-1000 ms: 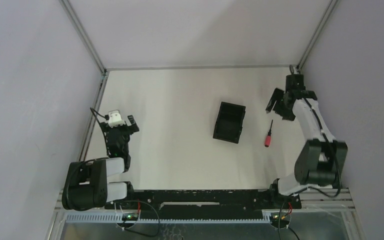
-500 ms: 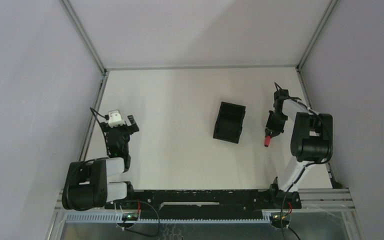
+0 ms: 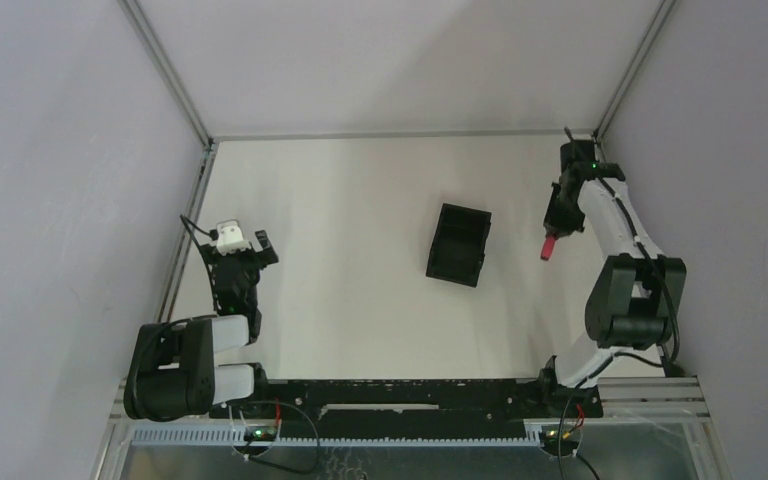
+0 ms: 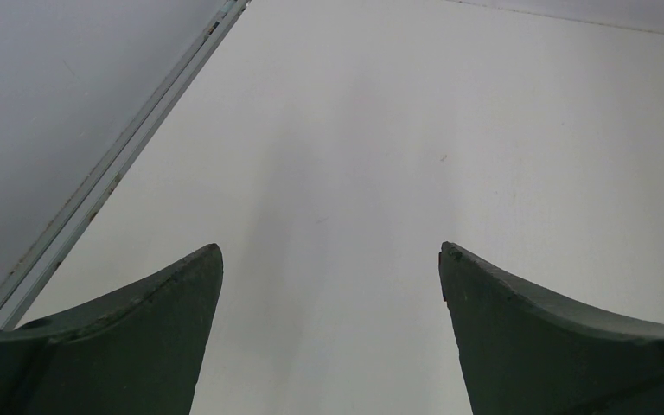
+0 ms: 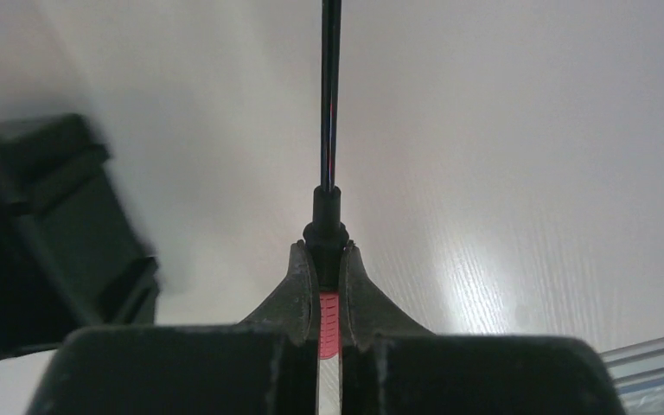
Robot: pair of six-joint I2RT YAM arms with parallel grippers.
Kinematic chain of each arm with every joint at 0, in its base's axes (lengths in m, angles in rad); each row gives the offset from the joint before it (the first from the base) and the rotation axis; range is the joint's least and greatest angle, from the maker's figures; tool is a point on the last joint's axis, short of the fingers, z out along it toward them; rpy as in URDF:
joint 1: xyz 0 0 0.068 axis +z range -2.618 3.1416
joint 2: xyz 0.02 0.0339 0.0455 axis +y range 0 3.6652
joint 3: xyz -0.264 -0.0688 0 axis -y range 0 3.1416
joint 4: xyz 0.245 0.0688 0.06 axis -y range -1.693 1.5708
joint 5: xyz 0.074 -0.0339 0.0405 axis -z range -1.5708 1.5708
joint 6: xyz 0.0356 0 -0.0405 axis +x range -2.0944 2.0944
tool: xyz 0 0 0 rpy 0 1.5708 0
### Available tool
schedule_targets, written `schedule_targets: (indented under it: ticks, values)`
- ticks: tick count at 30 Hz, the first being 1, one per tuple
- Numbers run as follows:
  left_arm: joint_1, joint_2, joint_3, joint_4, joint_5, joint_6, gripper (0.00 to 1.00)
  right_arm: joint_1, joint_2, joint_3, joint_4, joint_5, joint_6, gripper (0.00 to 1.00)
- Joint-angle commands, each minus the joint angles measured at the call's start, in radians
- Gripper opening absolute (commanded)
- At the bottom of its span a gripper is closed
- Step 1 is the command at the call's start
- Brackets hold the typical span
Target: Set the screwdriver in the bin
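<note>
My right gripper (image 5: 329, 259) is shut on the screwdriver (image 5: 329, 322): its red handle is pinched between the fingers and the thin dark shaft (image 5: 330, 86) sticks out ahead. From above, the red handle (image 3: 549, 246) hangs under my right gripper (image 3: 556, 222), lifted off the table to the right of the bin (image 3: 458, 244). The bin, black, rectangular and open-topped, stands mid-table; its corner shows blurred at the left of the right wrist view (image 5: 43, 225). My left gripper (image 4: 330, 259) is open over bare table at the left (image 3: 240, 262).
Metal frame rails run along the left edge (image 3: 185, 230) and the right edge (image 3: 610, 180) of the white table. Grey walls close in on three sides. A black bar (image 3: 390, 395) with cables runs along the near edge between the arm bases.
The right gripper came down on the lying screwdriver, shut on its red handle and lifted it up and back. The left arm has not moved.
</note>
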Motion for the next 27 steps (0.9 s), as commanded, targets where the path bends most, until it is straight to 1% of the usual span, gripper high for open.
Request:
schedule_targets:
  ticks: [1, 4, 9, 12, 15, 18, 23, 27]
  values:
    - [-0.005, -0.016, 0.039, 0.038, -0.011, 0.017, 1.0, 0.054, -0.088, 0.139, -0.132, 0.069, 0.008, 0.0]
    - [-0.005, -0.016, 0.04, 0.038, -0.011, 0.017, 1.0, 0.15, -0.08, 0.209, -0.173, 0.071, 0.035, 0.0]
    - [-0.005, -0.016, 0.039, 0.038, -0.011, 0.017, 1.0, 0.347, 0.002, 0.361, -0.205, 0.046, 0.066, 0.0]
    - [-0.004, -0.016, 0.04, 0.037, -0.01, 0.017, 1.0, 0.456, 0.074, 0.45, -0.206, 0.001, 0.046, 0.0]
    - [-0.004, -0.016, 0.04, 0.037, -0.01, 0.017, 1.0, 0.54, 0.119, 0.508, -0.207, 0.009, 0.019, 0.0]
    - [-0.004, -0.016, 0.039, 0.038, -0.011, 0.017, 1.0, 0.554, 0.136, 0.49, -0.182, 0.023, -0.005, 0.0]
    - [-0.004, -0.016, 0.039, 0.037, -0.011, 0.017, 1.0, 0.559, 0.134, 0.334, -0.079, 0.006, -0.075, 0.0]
    - [-0.005, -0.016, 0.039, 0.038, -0.012, 0.017, 1.0, 0.563, 0.175, 0.251, -0.018, -0.004, -0.115, 0.0]
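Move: The right hand already holds the screwdriver by its black collar, clear of the table. The bin's middle lies about 19 cm to its left, some 2 cm farther out and roughly 7 cm below the hand point. From the idle left hand the bin is about 47 cm to the right, nearly level in reach, and some 7 cm lower. Right hand lifts the gripped screwdriver, swings about 20 cm left over the bin, turning counter-clockwise, then sinks. ##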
